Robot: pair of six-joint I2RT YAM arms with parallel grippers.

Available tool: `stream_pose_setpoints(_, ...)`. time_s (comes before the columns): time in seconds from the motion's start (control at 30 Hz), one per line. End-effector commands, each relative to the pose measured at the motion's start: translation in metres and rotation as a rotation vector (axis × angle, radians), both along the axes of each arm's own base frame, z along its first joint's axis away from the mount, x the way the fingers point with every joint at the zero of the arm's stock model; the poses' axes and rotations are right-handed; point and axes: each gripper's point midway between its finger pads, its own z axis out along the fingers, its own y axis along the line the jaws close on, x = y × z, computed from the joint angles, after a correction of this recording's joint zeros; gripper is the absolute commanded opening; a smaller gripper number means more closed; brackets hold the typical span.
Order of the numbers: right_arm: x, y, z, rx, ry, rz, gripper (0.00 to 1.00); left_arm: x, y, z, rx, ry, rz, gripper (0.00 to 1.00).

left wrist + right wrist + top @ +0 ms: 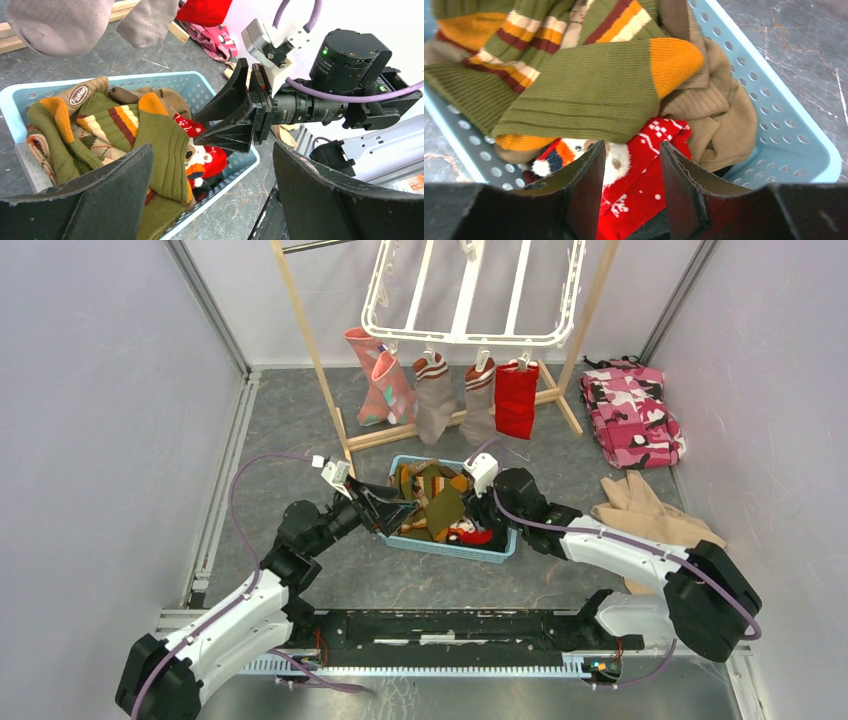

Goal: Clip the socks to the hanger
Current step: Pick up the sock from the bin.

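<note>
The white hanger (470,290) hangs at the back, with a salmon-pink sock (380,385), two grey-brown socks (435,400) and a red one (517,400) clipped along its front rim. A blue basket (508,550) holds more socks: green striped ones (594,90) and a red snowflake sock (649,170). My right gripper (632,147) reaches into the basket, its jaws narrowed but apart on either side of that red sock. The left gripper (212,150) stands wide open over the basket's near left corner and holds nothing.
A light wooden frame stand (310,350) carries the hanger. A pink camouflage cloth (632,412) lies at the back right, and a tan garment (650,510) lies right of the basket. Grey walls close in both sides.
</note>
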Motion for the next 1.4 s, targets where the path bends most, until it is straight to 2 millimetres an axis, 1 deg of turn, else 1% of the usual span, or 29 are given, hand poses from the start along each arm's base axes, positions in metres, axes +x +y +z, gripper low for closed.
stream_pose_setpoints(0.0, 0.014, -0.005, 0.006, -0.038, -0.016, -0.102, 0.5, 0.003, 0.009, -0.006, 0.023, -0.022, 0.048, 0.93)
stream_pose_setpoints(0.17, 0.007, 0.0, -0.003, -0.035, 0.022, -0.077, 0.5, 0.003, 0.01, -0.007, 0.026, -0.021, 0.051, 0.92)
stream_pose_setpoints(0.27, 0.005, 0.002, -0.007, -0.037, 0.036, -0.066, 0.47, 0.003, 0.009, -0.007, 0.027, -0.021, 0.046, 0.92)
stream_pose_setpoints(0.4, 0.004, 0.004, -0.007, -0.037, 0.04, -0.056, 0.35, 0.002, 0.007, -0.005, 0.02, -0.023, 0.032, 0.91)
stream_pose_setpoints(0.53, 0.005, 0.005, 0.002, -0.02, 0.02, -0.054, 0.15, 0.001, 0.007, -0.005, 0.018, -0.024, 0.031, 0.91)
stream_pose_setpoints(0.6, 0.006, 0.003, 0.011, -0.005, -0.007, -0.057, 0.09, 0.001, 0.007, -0.004, 0.016, -0.025, 0.03, 0.91)
stream_pose_setpoints(0.77, 0.009, -0.004, 0.048, 0.046, -0.106, -0.082, 0.03, 0.0, 0.006, -0.002, 0.01, -0.029, 0.026, 0.91)
stream_pose_setpoints(0.87, 0.011, -0.009, 0.072, 0.084, -0.168, -0.095, 0.02, -0.001, 0.005, 0.002, -0.005, -0.036, 0.017, 0.91)
stream_pose_setpoints(0.97, 0.01, -0.011, 0.092, 0.114, -0.216, -0.09, 0.01, -0.004, 0.003, 0.007, -0.027, -0.047, -0.004, 0.91)
stream_pose_setpoints(1.2, 0.006, -0.011, 0.129, 0.199, -0.32, -0.062, 0.0, -0.012, -0.006, 0.013, -0.065, -0.053, -0.071, 0.91)
stream_pose_setpoints(1.27, 0.004, -0.008, 0.138, 0.232, -0.337, -0.044, 0.0, -0.015, -0.009, 0.013, -0.071, -0.056, -0.1, 0.92)
stream_pose_setpoints(1.37, -0.001, 0.0, 0.149, 0.278, -0.354, 0.0, 0.0, -0.026, -0.015, 0.016, -0.089, -0.11, -0.178, 0.92)
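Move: The red sock with the dog face lies in the bin right below the right fingertips, its middle about 2 cm back and 3 cm down. The olive sock with the orange cuff lies some 6 cm to that hand's left and 1 cm ahead, the brown socks about 6 cm ahead and 2 cm right, both about 4 cm down. From the idle, empty left hand the red sock is about 14 cm right, 1 cm ahead and 14 cm below. The right hand, fingers half open, sinks about 2 cm into the bin and stops there, shutting its fingers fully on the upper part of the red sock so that it is pinched between the tips. Then it rises some 12 cm nearly straight up from that low point, keeping the pinch and tipping its fingers up by roughly 20 degrees, away from the olive and brown socks. ##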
